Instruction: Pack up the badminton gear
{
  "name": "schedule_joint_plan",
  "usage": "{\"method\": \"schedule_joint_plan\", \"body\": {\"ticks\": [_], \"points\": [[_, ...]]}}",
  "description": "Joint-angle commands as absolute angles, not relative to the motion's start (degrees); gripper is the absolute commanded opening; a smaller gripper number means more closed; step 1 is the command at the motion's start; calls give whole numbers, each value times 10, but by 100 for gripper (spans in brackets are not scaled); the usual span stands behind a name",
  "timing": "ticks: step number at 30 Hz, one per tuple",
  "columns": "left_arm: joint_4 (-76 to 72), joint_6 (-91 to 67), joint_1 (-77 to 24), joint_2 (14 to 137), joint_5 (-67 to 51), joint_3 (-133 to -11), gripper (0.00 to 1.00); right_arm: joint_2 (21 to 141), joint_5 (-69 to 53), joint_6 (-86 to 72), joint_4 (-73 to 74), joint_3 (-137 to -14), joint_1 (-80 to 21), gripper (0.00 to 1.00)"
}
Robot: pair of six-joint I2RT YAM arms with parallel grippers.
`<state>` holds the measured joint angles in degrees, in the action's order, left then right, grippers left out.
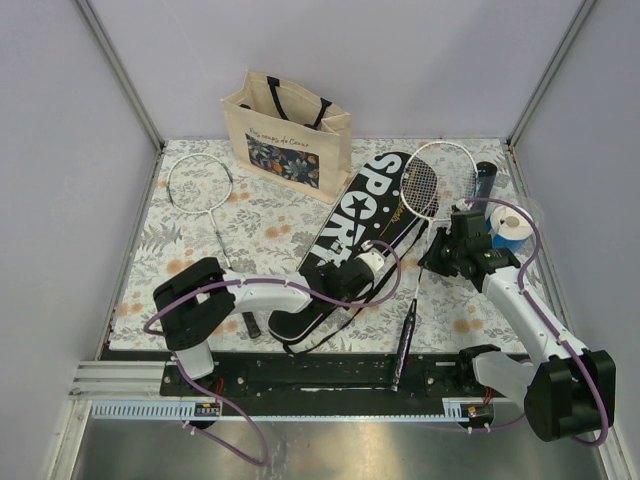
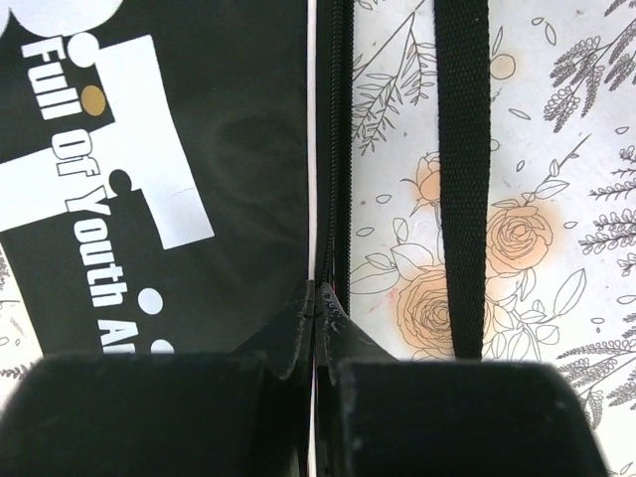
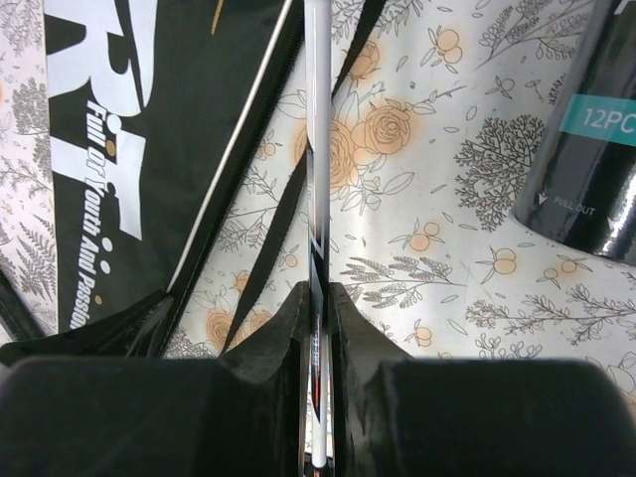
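The black racket cover (image 1: 352, 232) lettered "SPORT" lies slantwise mid-table. My left gripper (image 1: 366, 264) is over its right edge. In the left wrist view the left gripper (image 2: 320, 294) is shut, pinching the cover's (image 2: 229, 149) white-piped zipper edge. My right gripper (image 1: 443, 256) is shut on the thin shaft (image 3: 317, 149) of a racket whose head (image 1: 435, 178) lies to the right of the cover's top and whose black handle (image 1: 404, 342) reaches the near edge. A second racket (image 1: 200, 186) rests at the far left. A long black tube (image 1: 484, 180) lies at the back right.
A beige floral tote bag (image 1: 290, 125) stands upright at the back. A blue-and-white roll (image 1: 510, 228) sits just right of my right gripper. The cover's black strap (image 2: 462, 179) trails over the flowered tablecloth. The tube's end (image 3: 586, 149) lies near the held shaft.
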<state>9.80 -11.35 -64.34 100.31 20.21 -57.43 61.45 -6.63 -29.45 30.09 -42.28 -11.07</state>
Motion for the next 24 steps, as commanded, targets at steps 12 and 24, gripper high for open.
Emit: {"method": "schedule_joint_plan", "body": {"ticks": [12, 24], "points": [[79, -125, -622, 953, 193, -589, 7, 581, -77, -322, 343, -396, -107, 0], [69, -109, -622, 1008, 174, -596, 40, 560, -61, -309, 341, -403, -107, 0]]}}
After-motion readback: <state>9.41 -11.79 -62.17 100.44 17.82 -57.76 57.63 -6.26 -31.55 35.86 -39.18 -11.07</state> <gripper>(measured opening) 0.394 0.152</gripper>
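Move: At the left fingertips, practically at zero reach, lies the zipped edge of the black racket bag; the bag's strap runs about 5 cm to their right and 2 cm back. From the right hand, which holds a racket by its shaft, that spot on the edge lies some 17 cm left, 5 cm back and 8 cm lower. The shuttle tube is roughly 14 cm ahead and 17 cm right of this hand, the paper roll about 9 cm ahead and 25 cm right. Rising about 3.5 cm from the bag's zipped edge with fingers shut and drifting slightly forward, the left hand then opens them and sinks back to its old height, the open tips astride the edge piping. Meanwhile the right hand, keeping its grip on the racket shaft, draws back some 3 cm and down, tips down slightly, then halts. ##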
